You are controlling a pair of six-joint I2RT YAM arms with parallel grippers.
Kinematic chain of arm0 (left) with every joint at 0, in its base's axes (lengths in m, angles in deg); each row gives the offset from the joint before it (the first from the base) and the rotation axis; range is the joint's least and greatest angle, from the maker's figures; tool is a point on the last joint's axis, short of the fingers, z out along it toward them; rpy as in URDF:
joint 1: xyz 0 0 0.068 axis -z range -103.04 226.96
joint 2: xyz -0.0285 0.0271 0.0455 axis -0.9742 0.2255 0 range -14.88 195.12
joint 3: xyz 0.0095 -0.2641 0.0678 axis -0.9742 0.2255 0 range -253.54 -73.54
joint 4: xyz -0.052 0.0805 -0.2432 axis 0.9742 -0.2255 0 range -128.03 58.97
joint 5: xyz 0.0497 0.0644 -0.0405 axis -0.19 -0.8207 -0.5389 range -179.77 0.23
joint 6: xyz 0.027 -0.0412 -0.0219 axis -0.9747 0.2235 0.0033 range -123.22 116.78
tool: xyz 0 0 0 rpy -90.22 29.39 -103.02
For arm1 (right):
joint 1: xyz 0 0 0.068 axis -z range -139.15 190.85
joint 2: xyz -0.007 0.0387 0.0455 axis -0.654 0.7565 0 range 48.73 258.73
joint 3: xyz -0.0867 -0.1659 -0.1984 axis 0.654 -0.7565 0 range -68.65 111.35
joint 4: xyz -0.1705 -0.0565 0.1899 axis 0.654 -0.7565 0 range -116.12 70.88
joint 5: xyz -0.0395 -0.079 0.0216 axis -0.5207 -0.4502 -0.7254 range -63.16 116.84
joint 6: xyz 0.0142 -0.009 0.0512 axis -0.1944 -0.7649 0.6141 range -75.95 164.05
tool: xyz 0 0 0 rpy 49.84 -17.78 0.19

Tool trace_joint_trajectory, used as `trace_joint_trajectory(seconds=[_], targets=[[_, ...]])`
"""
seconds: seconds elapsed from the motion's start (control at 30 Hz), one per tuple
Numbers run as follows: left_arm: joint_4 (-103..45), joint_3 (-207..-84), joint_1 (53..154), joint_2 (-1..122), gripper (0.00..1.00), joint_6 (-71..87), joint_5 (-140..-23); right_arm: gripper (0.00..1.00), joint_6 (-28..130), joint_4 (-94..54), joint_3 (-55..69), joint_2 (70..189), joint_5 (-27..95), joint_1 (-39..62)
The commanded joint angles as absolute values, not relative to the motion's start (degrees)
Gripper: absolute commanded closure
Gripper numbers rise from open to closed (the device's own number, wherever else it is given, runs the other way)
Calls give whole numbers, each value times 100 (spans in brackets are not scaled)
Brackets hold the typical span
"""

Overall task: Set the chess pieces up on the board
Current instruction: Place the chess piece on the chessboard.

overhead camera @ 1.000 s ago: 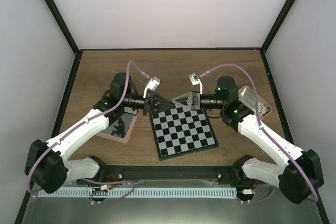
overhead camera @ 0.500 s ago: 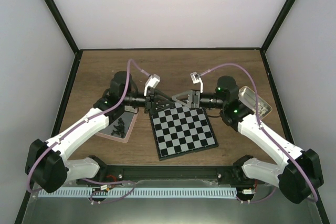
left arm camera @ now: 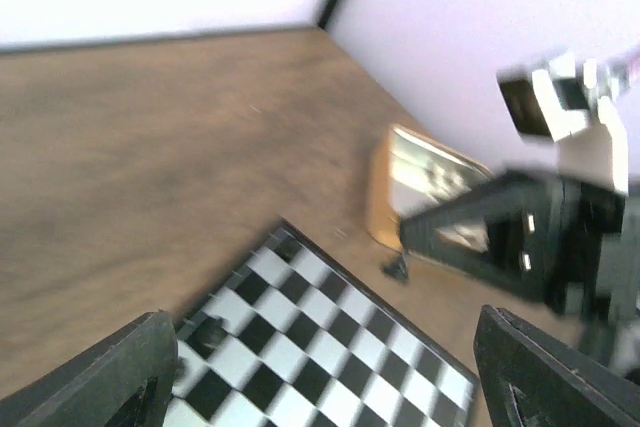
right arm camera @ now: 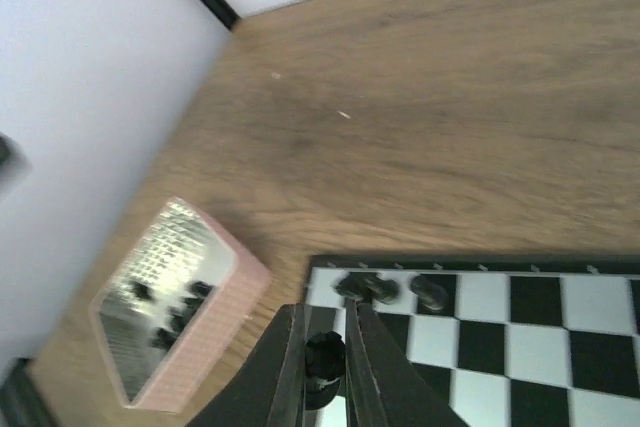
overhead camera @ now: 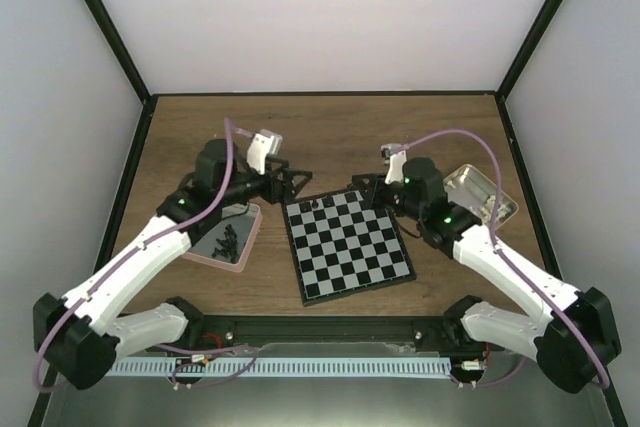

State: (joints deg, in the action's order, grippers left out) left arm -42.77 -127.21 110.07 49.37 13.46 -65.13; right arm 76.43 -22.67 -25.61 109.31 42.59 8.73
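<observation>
The board (overhead camera: 350, 247) lies in the middle of the table, with three black chess pieces (right arm camera: 382, 289) in its far-left corner, seen as a dark cluster (overhead camera: 315, 205) from above. My right gripper (right arm camera: 325, 332) is shut on a black chess piece (right arm camera: 325, 362), well above the board. In the top view the right gripper (overhead camera: 368, 190) hangs over the board's far edge. My left gripper (overhead camera: 293, 185) stands wide open beyond the far-left corner. Its fingers (left arm camera: 130, 372) frame the board (left arm camera: 320, 337) with nothing between them.
A pink-rimmed tray (overhead camera: 225, 242) with several black pieces (right arm camera: 175, 317) sits left of the board. A tan tin (overhead camera: 485, 192) lies to the right, also seen as the tin (left arm camera: 430, 182) behind the right gripper's fingers (left arm camera: 470, 232). Black frame posts stand at the table's back corners.
The two grippers met over the board's far edge. The left one has opened and drawn back left; the right one has shut on the black piece and pulled slightly right.
</observation>
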Motion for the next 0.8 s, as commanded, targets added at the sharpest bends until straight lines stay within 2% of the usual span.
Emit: trace_joint_trajectory(seconds=[0.0,0.2,0.43,0.6,0.77], targets=[[-4622,-13046,10984,4399,17,1182,-8656,99,7003,-2459,-2752,11120,2198,384],[-4559,-12995,10984,3861,17,981,-9856,99,6822,-2444,-2667,11803,1078,-121],[-4509,-12997,10984,3250,17,941,-11191,99,6434,-2449,-1618,13027,654,-1150],[-4431,-12990,10984,2989,16,868,-11554,99,6237,-2421,-728,14078,488,-1814],[-4438,-12920,10984,2705,16,780,-11760,99,5961,-2501,-46,14944,461,-1931]])
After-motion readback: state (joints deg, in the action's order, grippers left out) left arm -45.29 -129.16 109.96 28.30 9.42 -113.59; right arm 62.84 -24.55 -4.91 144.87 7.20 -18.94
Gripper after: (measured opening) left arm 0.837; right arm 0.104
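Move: The dark piece in the right hand is bound for the empty corner square at the board's far left, about 14 cm left of that hand, 8 cm ahead and 20 below. The nearest standing dark piece is roughly 11 cm left and 9 ahead, the next about 9 left and 10 ahead. The pink box's middle lies some 31 cm left, nearly level. From the left hand that square is about 4 cm left, 9 ahead and 25 below. Keeping its pinch on the dark piece, the right hand first sinks about 9 cm, then swings some 15 cm left towards the board's far-left corner, tipping its fingers more steeply down. The empty left hand clears out left and up, staying wide open as its wrist turns counter-clockwise and its fingers lift. ##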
